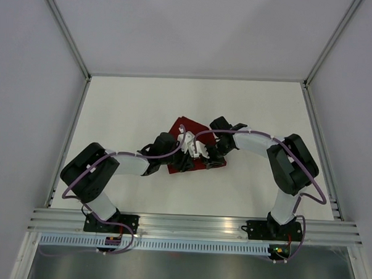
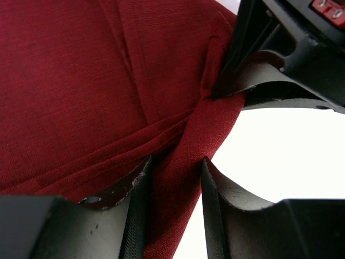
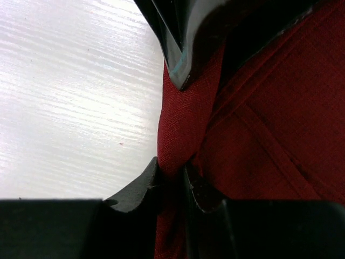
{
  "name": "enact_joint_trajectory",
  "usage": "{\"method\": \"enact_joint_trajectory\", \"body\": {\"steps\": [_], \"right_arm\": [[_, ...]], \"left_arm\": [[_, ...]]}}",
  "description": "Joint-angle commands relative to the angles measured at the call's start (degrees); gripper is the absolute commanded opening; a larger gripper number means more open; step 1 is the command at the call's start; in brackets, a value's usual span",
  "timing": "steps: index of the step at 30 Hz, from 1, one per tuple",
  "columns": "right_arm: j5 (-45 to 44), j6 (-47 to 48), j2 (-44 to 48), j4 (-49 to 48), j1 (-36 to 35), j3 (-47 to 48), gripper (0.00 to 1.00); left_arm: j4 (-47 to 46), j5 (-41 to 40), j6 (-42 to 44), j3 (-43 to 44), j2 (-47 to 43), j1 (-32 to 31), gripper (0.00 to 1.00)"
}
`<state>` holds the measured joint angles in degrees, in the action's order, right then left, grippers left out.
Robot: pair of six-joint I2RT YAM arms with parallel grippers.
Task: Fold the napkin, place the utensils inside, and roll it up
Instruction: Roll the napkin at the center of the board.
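Observation:
The dark red napkin (image 1: 186,128) lies folded at the table's middle, with both grippers over its near part. My left gripper (image 1: 194,157) has its jaws partly apart, straddling a raised fold of the napkin (image 2: 81,81) near its edge; bare table shows beside one finger. My right gripper (image 3: 171,170) is shut tight on the same fold of the napkin (image 3: 269,135), just beyond the left one, and it shows in the top view (image 1: 206,158). The right gripper's fingers (image 2: 253,81) show pinching the cloth in the left wrist view. No utensils are in view.
The white table (image 1: 132,106) is walled by grey panels on the left, right and back. An aluminium rail (image 1: 194,223) runs along the near edge by the arm bases. The two arms' wrists crowd close together over the napkin.

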<state>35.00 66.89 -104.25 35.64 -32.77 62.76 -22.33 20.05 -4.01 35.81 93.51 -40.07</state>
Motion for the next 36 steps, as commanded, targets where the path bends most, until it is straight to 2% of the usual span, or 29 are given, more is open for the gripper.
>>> {"method": "enact_joint_trajectory", "body": {"steps": [1,5,10,14,19,28,33,36], "right_arm": [[1.2,-12.4,-8.2,16.3,0.8,4.9,0.18],[3.2,-12.7,-9.3,17.5,0.9,5.6,0.17],[0.0,-15.4,-5.6,9.5,1.0,0.7,0.17],[-0.4,-15.9,-6.3,8.8,1.0,-0.4,0.15],[-0.8,-16.5,-6.2,6.9,1.0,-2.0,0.15],[-1.4,-17.3,-7.8,7.4,1.0,-1.1,0.14],[-1.2,-17.6,-8.4,8.5,1.0,-0.4,0.14],[-1.1,-17.9,-9.2,9.0,1.1,0.3,0.14]], "left_arm": [[-8.6,-5.8,10.9,-0.2,-4.7,-3.2,0.43],[-10.9,-9.0,11.5,-1.2,-5.3,-4.4,0.44],[-12.0,-9.0,11.2,-1.7,-4.6,-4.3,0.46],[-13.5,-9.6,11.0,-2.3,-5.0,-4.1,0.48],[-13.6,-9.3,10.4,-2.7,-5.2,-3.5,0.55],[-14.6,-8.5,9.8,-3.6,-7.5,-2.6,0.58],[-14.6,-9.9,11.0,-4.2,-8.6,-2.6,0.68],[-14.5,-10.4,11.3,-4.2,-9.1,-2.6,0.68]]}}
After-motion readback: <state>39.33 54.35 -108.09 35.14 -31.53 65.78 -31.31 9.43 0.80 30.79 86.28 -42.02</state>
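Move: The rolled near edge of the napkin lies between both hands' fingers; its middle is about 5 cm to the left hand's right and 1 cm ahead, and about 5 cm to the right hand's left, level fore and aft, just below both. The napkin's flat part is centred some 10 cm ahead and 4 cm right of the left hand, or 9 cm ahead and 6 cm left of the right. Left fingers open wider and lift about 4 cm off the napkin's roll, easing forward; right keeps pinching it. ##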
